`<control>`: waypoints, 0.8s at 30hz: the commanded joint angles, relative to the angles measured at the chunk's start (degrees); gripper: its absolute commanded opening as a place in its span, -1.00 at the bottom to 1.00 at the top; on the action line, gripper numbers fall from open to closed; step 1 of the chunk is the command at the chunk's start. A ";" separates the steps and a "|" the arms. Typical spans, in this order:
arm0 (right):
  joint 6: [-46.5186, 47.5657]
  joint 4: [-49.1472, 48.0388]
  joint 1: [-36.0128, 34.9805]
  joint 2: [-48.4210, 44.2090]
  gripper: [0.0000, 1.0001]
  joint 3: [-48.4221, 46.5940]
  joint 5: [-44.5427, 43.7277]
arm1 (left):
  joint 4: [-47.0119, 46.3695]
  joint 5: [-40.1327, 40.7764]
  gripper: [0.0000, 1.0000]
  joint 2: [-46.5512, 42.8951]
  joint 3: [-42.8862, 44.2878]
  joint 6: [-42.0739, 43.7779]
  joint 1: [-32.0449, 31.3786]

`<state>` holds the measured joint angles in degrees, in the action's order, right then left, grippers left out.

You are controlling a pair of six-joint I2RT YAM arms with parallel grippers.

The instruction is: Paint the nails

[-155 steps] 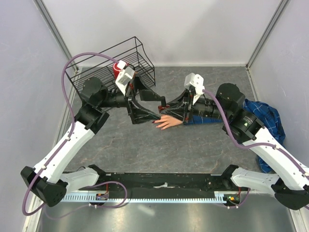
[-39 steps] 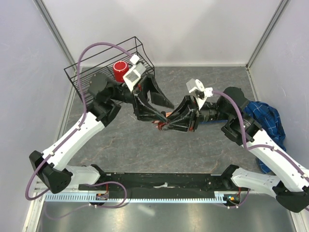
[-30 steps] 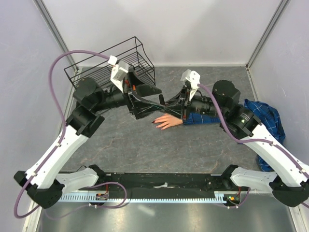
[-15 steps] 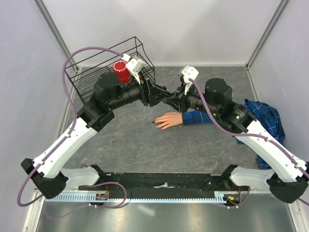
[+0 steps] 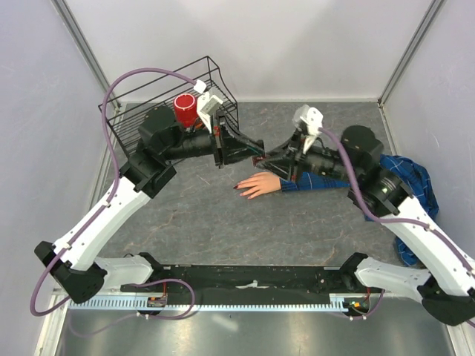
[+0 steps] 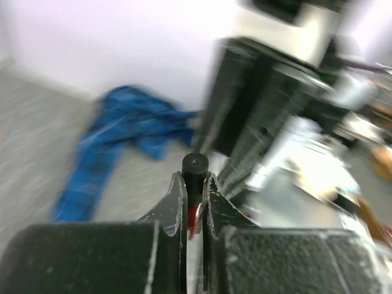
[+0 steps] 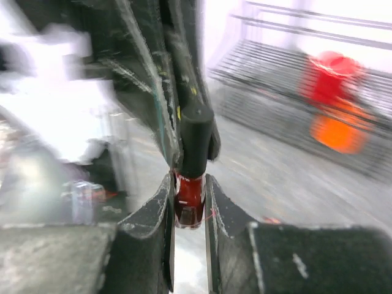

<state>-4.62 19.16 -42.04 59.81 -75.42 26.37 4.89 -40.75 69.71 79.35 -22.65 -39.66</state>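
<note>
The peach fake hand (image 5: pixel 261 184) lies palm down on the grey table, its blue plaid cuff (image 5: pixel 306 184) to the right. The nails (image 5: pixel 238 186) show as tiny dark tips at its left end. Above the hand the two grippers meet. My right gripper (image 7: pixel 188 184) is shut on the red glass body of a small polish bottle (image 7: pixel 188 205). My left gripper (image 6: pixel 193 180) is shut on the bottle's black cap (image 6: pixel 196 165). In the top view the left gripper (image 5: pixel 254 153) and right gripper (image 5: pixel 270 159) stand tip to tip, partly hiding the bottle.
A black wire basket (image 5: pixel 133 119) holding a red cup (image 5: pixel 185 110) stands at the back left. A crumpled blue plaid cloth (image 5: pixel 410 178) lies at the right wall. White walls close in the table on three sides.
The left jaws have gone from open to shut on the bottle's cap. The right arm has swung slightly right, still holding the bottle. The hand has not moved.
</note>
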 commanded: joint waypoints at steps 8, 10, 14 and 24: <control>-28.06 -45.20 -2.34 -2.23 -1.00 8.81 39.22 | -11.53 -22.02 -0.97 1.13 0.09 -6.72 -1.21; -14.84 -21.57 -2.34 -2.24 -1.00 2.92 30.87 | -5.36 -19.03 -0.64 0.95 3.34 -1.53 -1.21; -3.74 -6.53 -1.90 -0.93 -1.00 -1.48 16.91 | 4.77 -8.85 0.17 -1.42 5.72 4.54 -1.12; 1.46 2.73 -1.82 3.47 -1.00 -5.26 -11.59 | 9.26 22.19 0.36 -6.70 3.35 6.05 -1.12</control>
<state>-5.85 18.59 -43.88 62.04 -78.17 27.77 11.75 -34.65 64.40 83.07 -19.64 -40.91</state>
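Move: My left fingers are already shut on the black bottle cap, right at their hand point. It sits about 3 cm above and 1 cm ahead of my right hand point, where I already grip the red bottle, itself roughly 3 cm below and 1 cm back of my left. The mannequin hand lies some 10 cm ahead of my left hand point, level sideways and about 40 cm below; the blue sleeve lies 12 cm ahead, 19 cm right, equally low. I swing both hands back together about 10 cm and some 5 cm up, left still pinching the cap and twisting clockwise, right keeping the bottle and turning counter-clockwise some 35 degrees. Then my left fingers open wide, let go of the cap, and both hands travel forward again, wrists unwinding and the right sinking. ##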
